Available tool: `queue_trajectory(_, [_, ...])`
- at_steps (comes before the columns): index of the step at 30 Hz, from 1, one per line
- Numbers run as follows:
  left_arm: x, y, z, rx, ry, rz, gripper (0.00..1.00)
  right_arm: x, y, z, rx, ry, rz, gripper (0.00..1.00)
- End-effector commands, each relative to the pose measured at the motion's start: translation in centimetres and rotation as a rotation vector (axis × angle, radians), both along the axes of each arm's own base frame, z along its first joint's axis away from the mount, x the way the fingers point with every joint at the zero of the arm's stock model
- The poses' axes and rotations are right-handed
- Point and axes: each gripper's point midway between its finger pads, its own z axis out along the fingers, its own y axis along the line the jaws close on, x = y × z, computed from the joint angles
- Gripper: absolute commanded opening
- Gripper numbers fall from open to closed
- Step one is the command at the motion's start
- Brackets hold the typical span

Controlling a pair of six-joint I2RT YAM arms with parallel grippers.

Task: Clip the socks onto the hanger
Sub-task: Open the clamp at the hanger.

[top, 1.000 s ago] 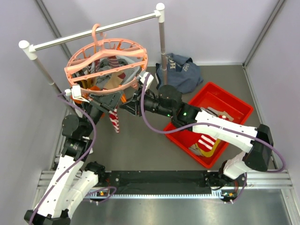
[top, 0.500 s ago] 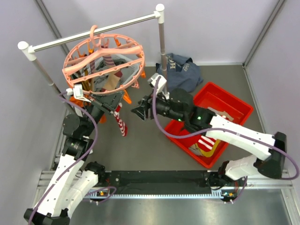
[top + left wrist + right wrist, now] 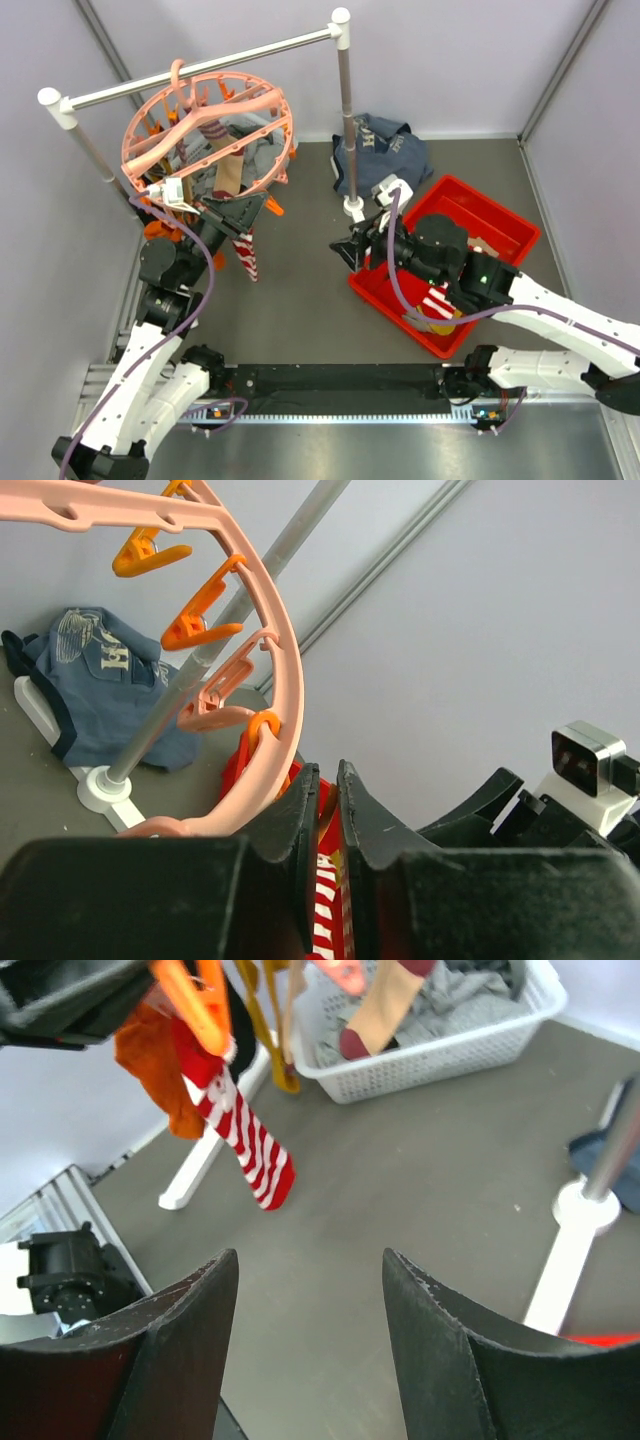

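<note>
The salmon-pink ring hanger (image 3: 128, 148) hangs tilted from the rail; its rim also shows in the left wrist view (image 3: 285, 670). My left gripper (image 3: 248, 208) (image 3: 328, 770) is at the ring's lower edge, jaws nearly closed on an orange clip peg (image 3: 262, 725). A red-and-white striped sock (image 3: 246, 258) (image 3: 245, 1135) hangs from that peg. Other socks (image 3: 225, 175) hang inside the ring. My right gripper (image 3: 345, 252) (image 3: 310, 1260) is open and empty, well apart from the hanger, by the red bin. More socks (image 3: 440, 302), striped and yellow, lie in that bin.
The red bin (image 3: 500, 215) sits right of centre. A navy garment (image 3: 385, 150) lies behind the rail stand's right post (image 3: 346, 120). A white basket (image 3: 450, 1045) with clothes stands under the hanger. An orange cloth (image 3: 150, 1070) hangs by the striped sock.
My right gripper has drawn back from the hanger to the right, toward the red bin. The ring has tipped and swung left. The striped sock still hangs at my left gripper.
</note>
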Motion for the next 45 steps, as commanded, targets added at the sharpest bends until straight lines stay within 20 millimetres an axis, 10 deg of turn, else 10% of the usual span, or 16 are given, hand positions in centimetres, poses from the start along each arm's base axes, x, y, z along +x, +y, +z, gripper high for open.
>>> queue_trajectory(1, [0.5,0.4,1.1,-0.001,-0.009,0.031,0.11,-0.2,2.4,2.3,0.12,-0.128,0.105,0.58])
queue_trajectory(18, [1.4,0.5,1.0,0.016,0.035,0.055,0.11,4.1,10.9,6.8,0.017,-0.639,0.054,0.6])
queue_trajectory(45, [1.4,0.8,1.9,0.003,0.045,0.069,0.11,5.5,14.1,5.0,-0.145,-0.68,0.03,0.21])
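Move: The orange clip pinched in the left fingertips lies about 13 cm to the right hand's left, 5 cm ahead and 3 cm above; from the left hand it is only about 1 cm ahead, 2 cm right and 1 cm lower. The red-and-white sock hangs some 18 cm left of the right hand, 2 cm ahead, 5 cm below. The hanger's middle is roughly 23 cm left, 17 cm ahead, 8 cm above. The orange clip stays pinched by the left hand, which eases about 1.5 cm forward, while the right hand reaches some 13 cm left and 6 cm forward to it, ending slightly higher. On the way the right fingers tilt up by about 35 degrees, then narrow from wide to pinch the clip's free end from both sides, just beneath the left fingertip. ##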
